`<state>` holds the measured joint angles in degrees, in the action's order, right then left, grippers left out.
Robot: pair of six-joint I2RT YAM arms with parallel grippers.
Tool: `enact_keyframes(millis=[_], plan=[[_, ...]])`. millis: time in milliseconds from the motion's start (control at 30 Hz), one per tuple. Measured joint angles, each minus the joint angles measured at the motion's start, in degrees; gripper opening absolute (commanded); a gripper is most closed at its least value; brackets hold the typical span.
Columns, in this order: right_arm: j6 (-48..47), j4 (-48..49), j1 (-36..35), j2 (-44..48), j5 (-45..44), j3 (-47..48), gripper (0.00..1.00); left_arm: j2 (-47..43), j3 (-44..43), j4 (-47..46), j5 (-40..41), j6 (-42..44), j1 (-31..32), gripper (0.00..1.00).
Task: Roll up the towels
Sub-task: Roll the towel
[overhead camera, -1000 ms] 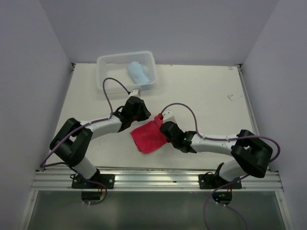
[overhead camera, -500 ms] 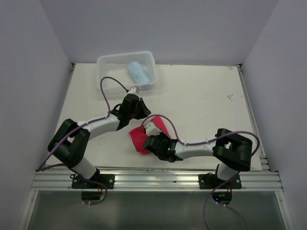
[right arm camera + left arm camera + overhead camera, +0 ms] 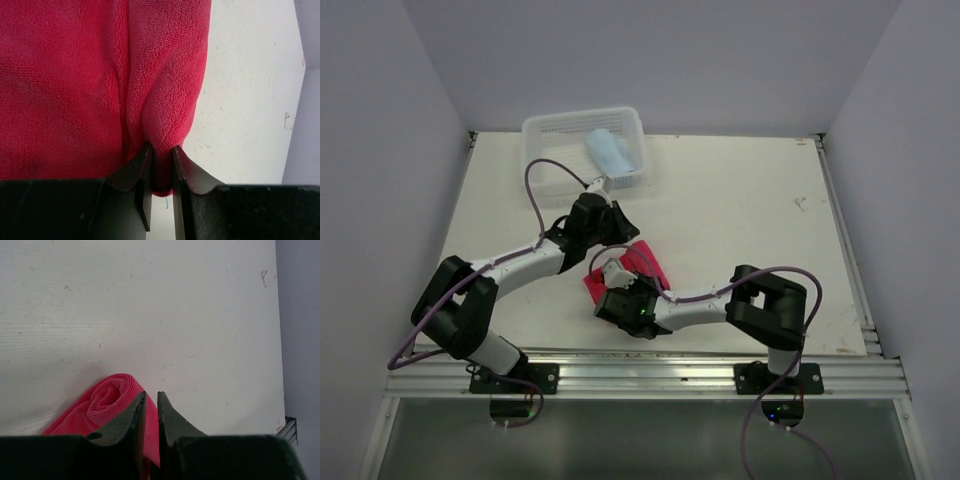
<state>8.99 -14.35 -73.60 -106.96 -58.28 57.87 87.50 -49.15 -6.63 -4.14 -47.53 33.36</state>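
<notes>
The pinkish-red towel point(image 3: 646, 263) lies bunched at the table's middle front, between my two grippers. In the left wrist view one end of the red towel point(image 3: 107, 399) is curled into a roll, and my left gripper point(image 3: 151, 396) is shut above it, holding nothing. My right gripper point(image 3: 160, 148) is shut on a thick fold of the red towel point(image 3: 75, 85). From above, the left gripper point(image 3: 611, 236) is at the towel's far side and the right gripper point(image 3: 617, 283) at its near left. The light blue towel point(image 3: 610, 152) lies rolled in the basket.
The clear plastic basket point(image 3: 552, 140) stands at the back left of the white table point(image 3: 750, 200). The left arm's purple cable point(image 3: 535, 195) loops in front of the basket. Grey walls close in both sides, and a metal rail point(image 3: 640, 378) runs along the near edge.
My right arm has swung left and nearer, dragging its fold of the red towel over. The towel went from a spread flat patch to a smaller bunch. The left gripper barely moved.
</notes>
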Motion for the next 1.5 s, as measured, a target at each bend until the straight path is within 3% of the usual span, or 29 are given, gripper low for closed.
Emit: enact_keyframes(millis=[567, 1000, 1500], plan=[[0.39, -7.89, -0.66, -6.91, -3.74, 7.17, 0.01, 1.57, 2.71, -4.83, -5.68, -2.08, 1.11, 0.17], [-0.42, -7.65, -0.70, -7.10, -3.48, 6.73, 0.10, 8.35, 2.89, -4.79, -5.38, -1.07, 1.70, 0.16], [-1.73, -7.80, -0.59, -4.13, -1.03, 4.76, 0.48, 11.82, 0.98, -4.85, -5.05, -0.92, 2.29, 0.13]])
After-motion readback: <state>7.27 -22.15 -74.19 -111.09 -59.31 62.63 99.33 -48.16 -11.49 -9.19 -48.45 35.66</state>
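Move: The red towel's rolled part has its middle about 4 cm back, 3 cm to the right and 8 cm below the left hand. The loose red towel is centred 8 cm back, 5 cm left and 10 cm below that hand; the bin is 21 cm ahead, 11 cm left. From the right hand, already pinching the roll's near end, the roll's middle is some 5 cm straight ahead and level, the loose towel 2 cm ahead, 9 cm left and slightly below. Left hand eases back-right, then sinks some 7 cm onto the roll's far part; right fingers open, releasing it. ##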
